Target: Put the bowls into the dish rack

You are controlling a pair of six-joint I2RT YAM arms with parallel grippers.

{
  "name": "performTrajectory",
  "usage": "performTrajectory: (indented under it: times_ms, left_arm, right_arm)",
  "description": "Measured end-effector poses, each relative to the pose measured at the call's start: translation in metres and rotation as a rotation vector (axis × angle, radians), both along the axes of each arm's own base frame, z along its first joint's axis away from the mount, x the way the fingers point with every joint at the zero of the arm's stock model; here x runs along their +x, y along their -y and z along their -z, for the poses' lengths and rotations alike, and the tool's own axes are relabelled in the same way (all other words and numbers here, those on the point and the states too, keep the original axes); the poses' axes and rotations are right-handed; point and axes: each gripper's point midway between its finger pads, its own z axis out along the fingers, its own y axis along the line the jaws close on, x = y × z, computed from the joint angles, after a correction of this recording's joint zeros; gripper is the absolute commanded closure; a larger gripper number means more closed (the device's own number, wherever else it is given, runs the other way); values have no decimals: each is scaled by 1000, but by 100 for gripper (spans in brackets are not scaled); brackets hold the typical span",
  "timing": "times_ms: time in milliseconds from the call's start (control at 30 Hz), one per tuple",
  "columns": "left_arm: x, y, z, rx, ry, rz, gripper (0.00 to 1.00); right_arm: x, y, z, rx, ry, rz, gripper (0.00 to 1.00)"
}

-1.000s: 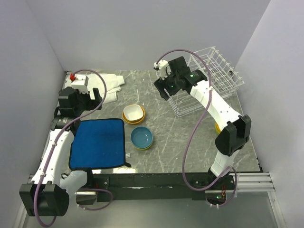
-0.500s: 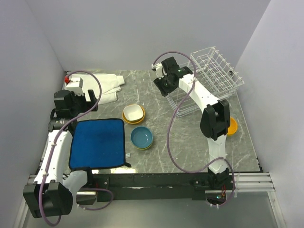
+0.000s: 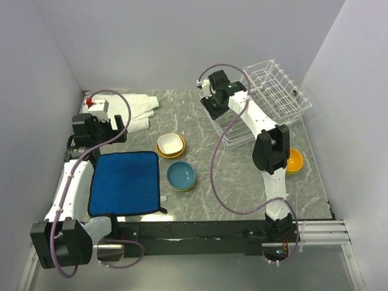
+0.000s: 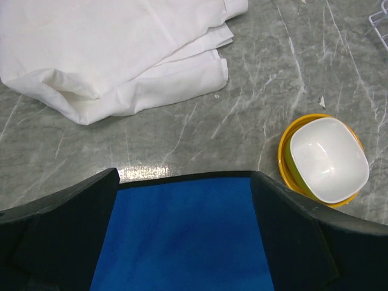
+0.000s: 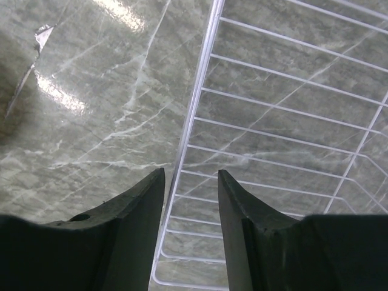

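A white-inside bowl (image 3: 171, 144) (image 4: 328, 159) nests in a yellow stack mid-table. Just in front, a blue bowl (image 3: 180, 176) tops another stack. Half of an orange bowl (image 3: 293, 160) shows behind the right arm. The white wire dish rack (image 3: 276, 91) stands at the back right. My right gripper (image 3: 212, 108) (image 5: 191, 173) hovers over the rack's left rim wire (image 5: 193, 115); its jaws are partly apart with the wire between them, untouched. My left gripper (image 4: 183, 179) (image 3: 114, 128) is open and empty above the blue cloth's far edge.
A blue cloth mat (image 3: 126, 182) lies at the front left. A folded white cloth (image 3: 139, 109) (image 4: 115, 54) sits at the back left. Walls close in on the left, back and right. The right arm's purple cable (image 3: 221, 182) loops over the table.
The right gripper's jaws have narrowed over the rack's left rim. The right arm's elbow has swung back towards the rack, uncovering more of the orange bowl. The left arm barely shifted.
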Motion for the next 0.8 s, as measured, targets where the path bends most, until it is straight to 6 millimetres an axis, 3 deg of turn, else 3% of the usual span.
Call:
performTrajectory:
  times_ms: [367,567,600,800]
  left_arm:
    - [2,3,0,-12,2,12,3]
    - [3,3,-1,-12,6,12,3]
    - [2,3,-1,-12,7,12,3]
    - [-2,3,2,-12,7,12,3]
  right_arm:
    - [-7,3,9,-27,-29,-23,66]
    - [-11,0,13,-32,-44,-56,81]
    - [-13,-1,14,-30,-49,-64,89]
    - [-21,4,14,-40,-53,-65,100]
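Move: The left rim of the dish rack runs practically between the right fingertips, some 2 cm below the hand and 1 cm back, and the rack's body is centred about 16 cm to the right and 3 cm ahead. The white bowl on its stack sits roughly 16 cm left and 11 cm back, the blue bowl 12 cm left and 23 cm back, both some 6 cm lower. From the left hand the gripped rim is about 37 cm right, 10 cm ahead, 8 cm below. Easing back about 2 cm and down some 1.5 cm, with barely 5 degrees of wrist turn, the right hand settles over the dish rack's left rim while its half-open fingers close almost fully, fastest towards the end, and pinch the rim wire between their tips. ##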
